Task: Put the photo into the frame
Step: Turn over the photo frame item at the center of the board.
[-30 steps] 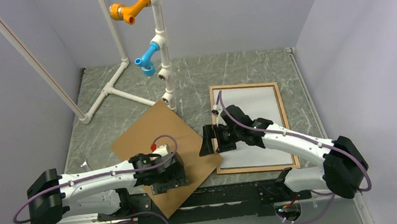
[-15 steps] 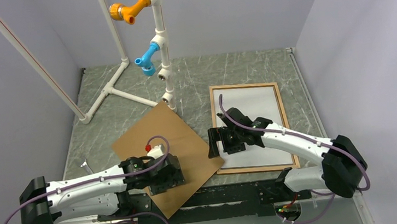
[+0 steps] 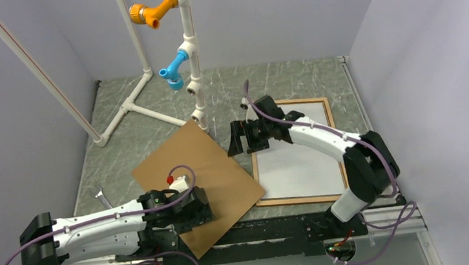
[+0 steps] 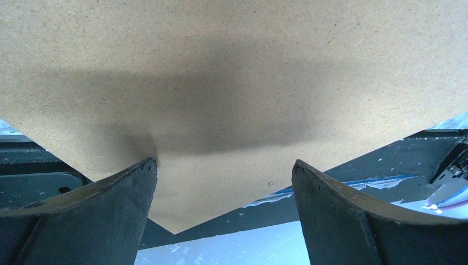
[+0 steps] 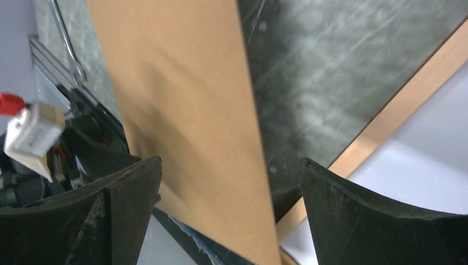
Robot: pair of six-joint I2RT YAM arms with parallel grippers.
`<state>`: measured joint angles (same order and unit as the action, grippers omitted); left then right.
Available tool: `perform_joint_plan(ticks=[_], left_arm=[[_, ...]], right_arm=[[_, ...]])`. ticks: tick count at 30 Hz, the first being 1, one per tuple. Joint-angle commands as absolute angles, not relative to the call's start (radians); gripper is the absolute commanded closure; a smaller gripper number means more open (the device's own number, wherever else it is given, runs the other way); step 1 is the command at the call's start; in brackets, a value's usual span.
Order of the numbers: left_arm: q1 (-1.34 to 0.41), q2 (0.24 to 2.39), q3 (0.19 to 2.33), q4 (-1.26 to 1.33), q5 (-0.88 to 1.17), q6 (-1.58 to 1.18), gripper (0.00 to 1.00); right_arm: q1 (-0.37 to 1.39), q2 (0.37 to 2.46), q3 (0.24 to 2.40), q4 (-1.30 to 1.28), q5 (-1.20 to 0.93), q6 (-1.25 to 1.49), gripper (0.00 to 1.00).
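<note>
The frame (image 3: 310, 198) is a thin light-wood rectangle lying flat at the right of the table. Inside it lies the photo (image 3: 300, 165), white back up and printed side hidden. My right gripper (image 3: 244, 141) hovers open just left of the frame's far-left corner. In the right wrist view, its fingers (image 5: 127, 193) stand wide apart mostly over the brown backing sheet, with the frame's wooden edge (image 5: 397, 110) by the right finger. My left gripper (image 3: 191, 220) is open, low over the near corner of the brown backing sheet (image 3: 190, 169). Nothing sits between its fingers (image 4: 132, 187).
The backing sheet (image 4: 232, 83) lies tilted at the table's middle, its near corner over the black rail (image 3: 280, 229). A white pipe stand (image 3: 189, 59) with orange and blue fittings rises at the back. A small metal piece (image 3: 103, 197) lies at the left. Grey walls enclose the table.
My right gripper has swung from the middle of the frame's left edge toward its far-left corner. My left gripper has barely moved. Both stay open.
</note>
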<state>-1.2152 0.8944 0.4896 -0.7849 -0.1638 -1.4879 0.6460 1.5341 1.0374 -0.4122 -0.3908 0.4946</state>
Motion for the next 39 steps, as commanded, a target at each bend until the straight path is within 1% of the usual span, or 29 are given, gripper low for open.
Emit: perform_joint_plan(ticks=[1, 3, 7, 12, 15, 17, 19, 25, 28, 32, 39], left_arm=[[-1.22, 0.932, 0.533, -0.822, -0.196, -1.488, 0.04], [-1.22, 0.943, 0.544, -0.833, -0.201, -1.481, 0.05], [-1.22, 0.943, 0.538, -0.814, -0.201, -1.474, 0.05], [-1.22, 0.941, 0.535, -0.826, -0.206, -1.473, 0.04], [-1.22, 0.935, 0.541, -0.84, -0.214, -1.469, 0.04], [-1.22, 0.93, 0.543, -0.842, -0.216, -1.468, 0.05], [-1.22, 0.925, 0.542, -0.846, -0.218, -1.469, 0.05], [-1.22, 0.918, 0.549, -0.869, -0.228, -1.474, 0.05], [-1.219, 0.911, 0.554, -0.885, -0.235, -1.478, 0.04], [-1.22, 0.89, 0.562, -0.915, -0.249, -1.488, 0.04], [-1.22, 0.819, 0.574, -0.977, -0.279, -1.514, 0.05]], right_arm=[[0.555, 1.646, 1.099, -0.276, -0.606, 0.457, 0.05], [0.547, 1.705, 1.122, -0.244, -0.667, 0.456, 0.07], [0.547, 1.819, 1.159, -0.177, -0.777, 0.479, 0.17], [0.572, 1.899, 1.189, -0.139, -0.825, 0.508, 0.24], [0.599, 1.946, 1.217, -0.135, -0.856, 0.515, 0.31], [0.612, 1.96, 1.215, -0.099, -0.878, 0.539, 0.39], [0.619, 1.967, 1.208, -0.072, -0.886, 0.557, 0.49], [0.629, 1.962, 1.176, -0.029, -0.905, 0.59, 0.82], [0.642, 1.943, 1.166, -0.033, -0.903, 0.597, 0.91], [0.68, 1.921, 1.206, -0.136, -0.866, 0.56, 1.0], [0.759, 1.914, 1.363, -0.359, -0.758, 0.496, 1.0]])
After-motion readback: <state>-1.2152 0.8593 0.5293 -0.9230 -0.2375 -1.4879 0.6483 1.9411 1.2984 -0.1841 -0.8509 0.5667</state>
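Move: The right hand, open, hangs close over the brown backing board's right-hand edge; the stretch of edge it will grip is about 5 cm to its left, level ahead, and some 6 cm below. The photo frame's middle lies around 19 cm to the right and 6 cm farther out; the pipe stand's foot about 13 cm left and 17 cm ahead. From the left hand, low over the board's near corner, that edge is roughly 18 cm ahead and 13 cm right. The right hand dips about 5 cm, at first with a short forward swing, then slides left under the raised wrist, turning some 25 degrees, and shuts its fingers on the backing board's right-hand edge, which is pinched thinly between the tips. With the edge gripped it goes back up about 5 cm and on to the left, while the left hand stays wide open and low over the board's near corner, drifting some 2 cm left. ##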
